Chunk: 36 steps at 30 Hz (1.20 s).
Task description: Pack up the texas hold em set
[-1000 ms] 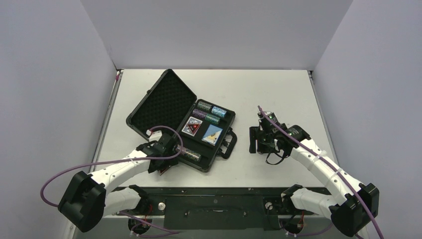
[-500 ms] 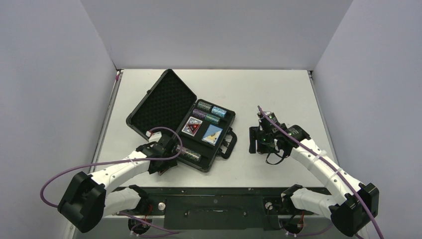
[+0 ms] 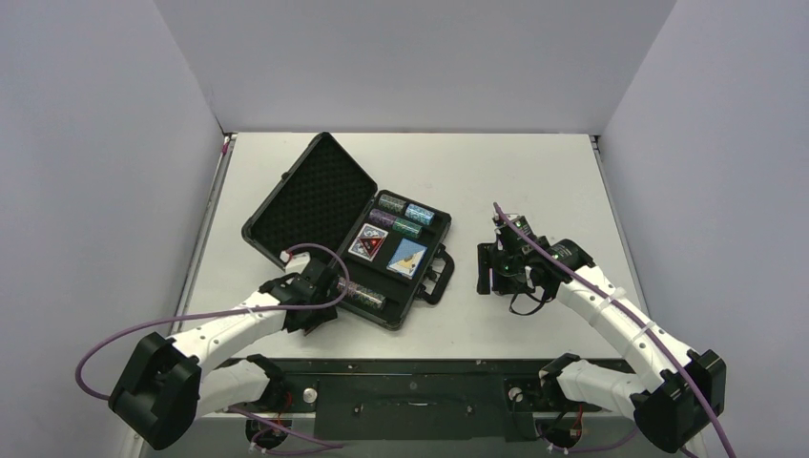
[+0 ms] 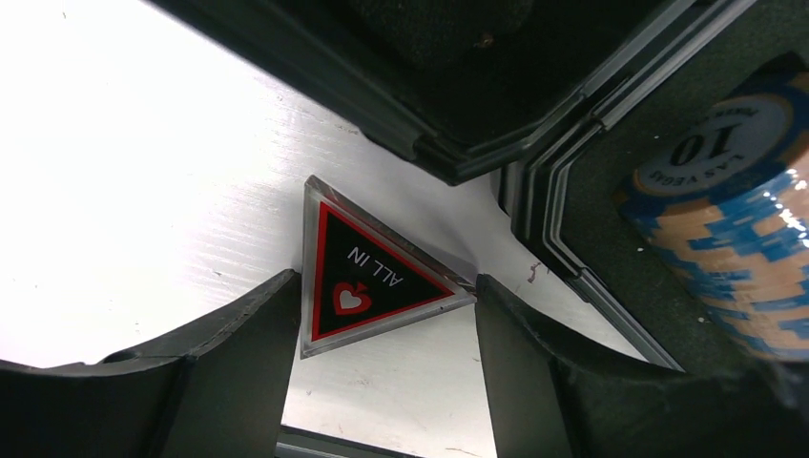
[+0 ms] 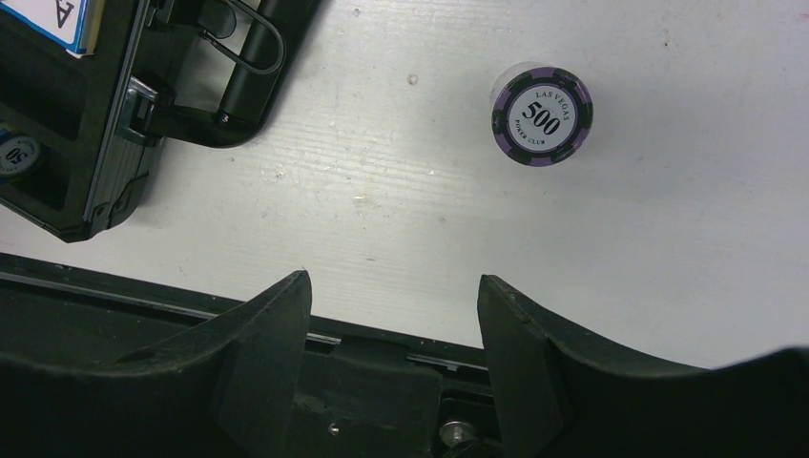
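The black briefcase [image 3: 320, 191] lies open at the centre left, with glittery chip rolls [image 3: 405, 215], a chip roll [image 3: 361, 294] in the near slot and a blue card deck [image 3: 408, 256] in its foam tray. My left gripper [image 3: 310, 310] is at the case's near-left corner. In the left wrist view it [image 4: 386, 286] is open, and the red-black "ALL IN" triangle [image 4: 367, 281] lies flat on the table between its fingertips, touching both. My right gripper [image 3: 494, 272] is open and empty [image 5: 393, 281]. A purple "500" chip roll [image 5: 542, 114] stands on end beyond its fingertips, apart from them.
The case handle [image 5: 253, 57] sticks out toward the right gripper. A blue "10" chip roll [image 4: 735, 229] sits in the tray beside the left gripper. The black base rail [image 3: 410, 372] runs along the table's near edge. Grey walls enclose the table.
My left gripper has stayed in place. The right arm has hardly moved.
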Each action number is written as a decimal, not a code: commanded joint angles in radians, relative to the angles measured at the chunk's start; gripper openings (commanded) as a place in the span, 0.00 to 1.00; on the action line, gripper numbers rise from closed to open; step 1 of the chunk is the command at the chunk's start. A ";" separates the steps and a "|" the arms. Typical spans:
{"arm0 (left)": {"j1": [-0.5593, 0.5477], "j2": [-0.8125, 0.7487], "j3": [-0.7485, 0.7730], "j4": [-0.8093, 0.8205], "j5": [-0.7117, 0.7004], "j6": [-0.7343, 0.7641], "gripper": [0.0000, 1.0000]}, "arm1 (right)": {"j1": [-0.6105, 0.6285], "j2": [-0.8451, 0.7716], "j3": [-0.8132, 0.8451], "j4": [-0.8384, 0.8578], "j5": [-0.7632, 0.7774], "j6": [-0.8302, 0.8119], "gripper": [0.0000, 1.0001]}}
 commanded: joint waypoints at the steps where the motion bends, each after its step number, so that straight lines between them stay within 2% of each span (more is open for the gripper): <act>1: 0.003 -0.004 -0.026 0.097 0.055 0.003 0.45 | -0.008 0.003 0.013 0.016 0.002 -0.010 0.60; 10: 0.002 -0.068 -0.012 0.039 0.072 -0.001 0.24 | -0.008 0.003 0.008 0.024 0.003 0.001 0.60; 21: 0.002 -0.164 0.046 -0.076 0.109 -0.033 0.19 | -0.008 -0.006 -0.002 0.036 -0.005 0.018 0.60; 26: 0.003 -0.202 0.047 -0.099 0.147 -0.049 0.01 | -0.008 -0.008 -0.006 0.036 -0.002 0.019 0.60; 36: 0.003 -0.273 0.147 -0.239 0.180 -0.052 0.00 | -0.008 -0.021 -0.018 0.043 0.000 0.033 0.59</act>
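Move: Between the left fingers already sits the All In triangle, on the table. The card deck topped with the first triangle lies about 20 cm ahead of the left hand, 13 cm to its right and 4 cm higher; the blue card deck is some 15 cm ahead and 21 cm right, the orange-and-blue chip roll 7 cm ahead and 11 cm right. From the idle right hand, the triangle-topped deck is about 19 cm ahead, 27 cm left and 8 cm below. Keeping its pinch on the triangle, one finger on its side and the other at its pointed corner, the left hand lifts about 4 cm off the table, drawing back a couple of centimetres from the case lid's near corner and shifting as much to the right. The wrist rolls some 10 degrees, its left side dipping, while the grip effort rises. ##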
